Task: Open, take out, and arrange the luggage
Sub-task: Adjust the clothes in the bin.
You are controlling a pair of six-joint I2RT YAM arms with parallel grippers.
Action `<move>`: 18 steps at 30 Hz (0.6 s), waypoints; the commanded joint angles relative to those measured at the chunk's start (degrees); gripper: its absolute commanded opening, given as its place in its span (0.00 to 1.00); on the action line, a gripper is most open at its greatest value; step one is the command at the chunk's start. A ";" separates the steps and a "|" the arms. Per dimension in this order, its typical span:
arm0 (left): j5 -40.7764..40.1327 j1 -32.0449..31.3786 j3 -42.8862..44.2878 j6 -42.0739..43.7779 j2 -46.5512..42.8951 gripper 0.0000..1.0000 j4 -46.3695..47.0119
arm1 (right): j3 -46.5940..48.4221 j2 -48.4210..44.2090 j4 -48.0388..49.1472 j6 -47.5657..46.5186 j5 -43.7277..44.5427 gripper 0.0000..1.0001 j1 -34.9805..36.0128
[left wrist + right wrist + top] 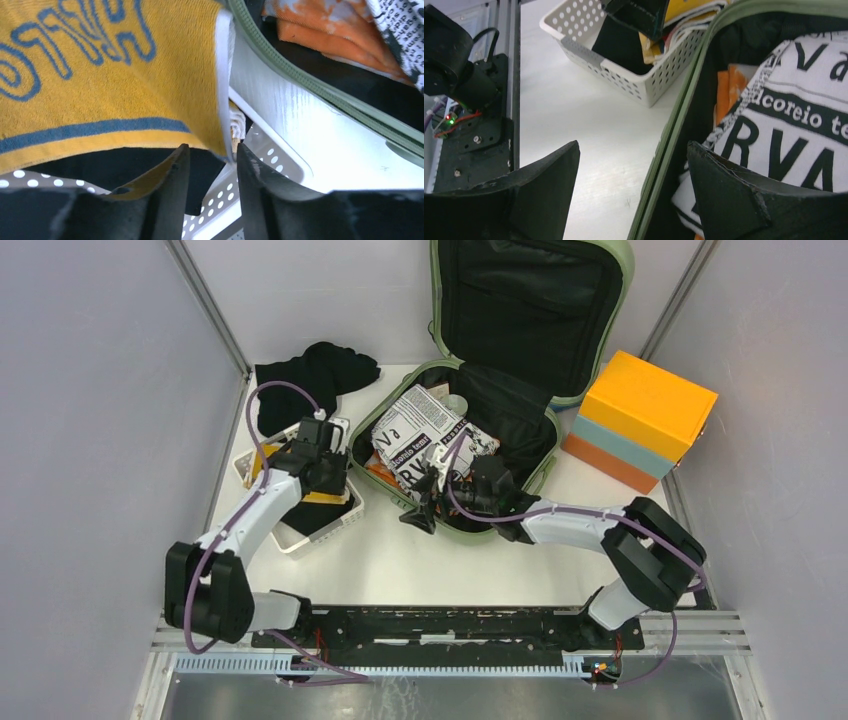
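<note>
The sage-green luggage (pixel 548 450) lies open, its black-lined lid (pixel 530 300) leaning on the back wall. A newspaper-print cloth (pixel 420 430) and an orange cloth (pixel 325 25) lie in its base. My left gripper (pixel 325 465) hangs over the white basket (pixel 320 535). Its jaws (pixel 212 147) are opening, and a yellow cloth with blue lettering (pixel 100 75) still has a corner between the tips. My right gripper (pixel 432 495) is open and straddles the luggage's near-left rim (pixel 674 130), one finger over the table and one over the print cloth (pixel 794 135).
A black garment (pixel 315 375) lies on the table at the back left. An orange and light-blue box (pixel 640 420) stands right of the luggage. The basket (pixel 624 75) sits close against the luggage's left side. Grey walls close in both sides.
</note>
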 commanded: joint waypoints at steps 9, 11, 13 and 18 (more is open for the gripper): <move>-1.80 4.23 -3.20 -7.71 -25.51 0.70 3.70 | 17.52 11.14 8.20 12.10 11.45 0.84 4.84; -3.76 4.24 -3.70 -9.35 -30.07 0.72 3.78 | 21.44 13.52 5.47 12.62 15.08 0.84 6.45; -5.19 4.26 -3.99 -11.06 -34.50 0.75 4.15 | 25.85 16.43 1.95 13.77 18.72 0.84 8.05; -9.08 4.24 -4.14 -13.19 -43.88 0.83 4.27 | 35.63 23.56 -6.42 19.07 32.22 0.84 11.84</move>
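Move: The yellow cloth on top of the bin's pile has its near right corner between the left fingertips; its middle is about 8 cm left, 3 cm ahead and 3 cm below. The bin's middle is some 8 cm left, level fore and aft, and 6 cm below the left hand. From the right hand the cloth's middle is about 23 cm left, 6 cm ahead and 8 cm down; the printed cloth in the suitcase is 13 cm ahead, 3 cm right and 6 cm below. Lift the left gripper off the yellow cloth's corner, rising about 16 cm and easing a little back and left, its fingers spreading on open while they tip up some 35 degrees. Meanwhile sweep the right gripper, kept open, leftward over the suitcase rim towards the cloth, about 12 cm, going forward and up as well and turning slightly clockwise. ##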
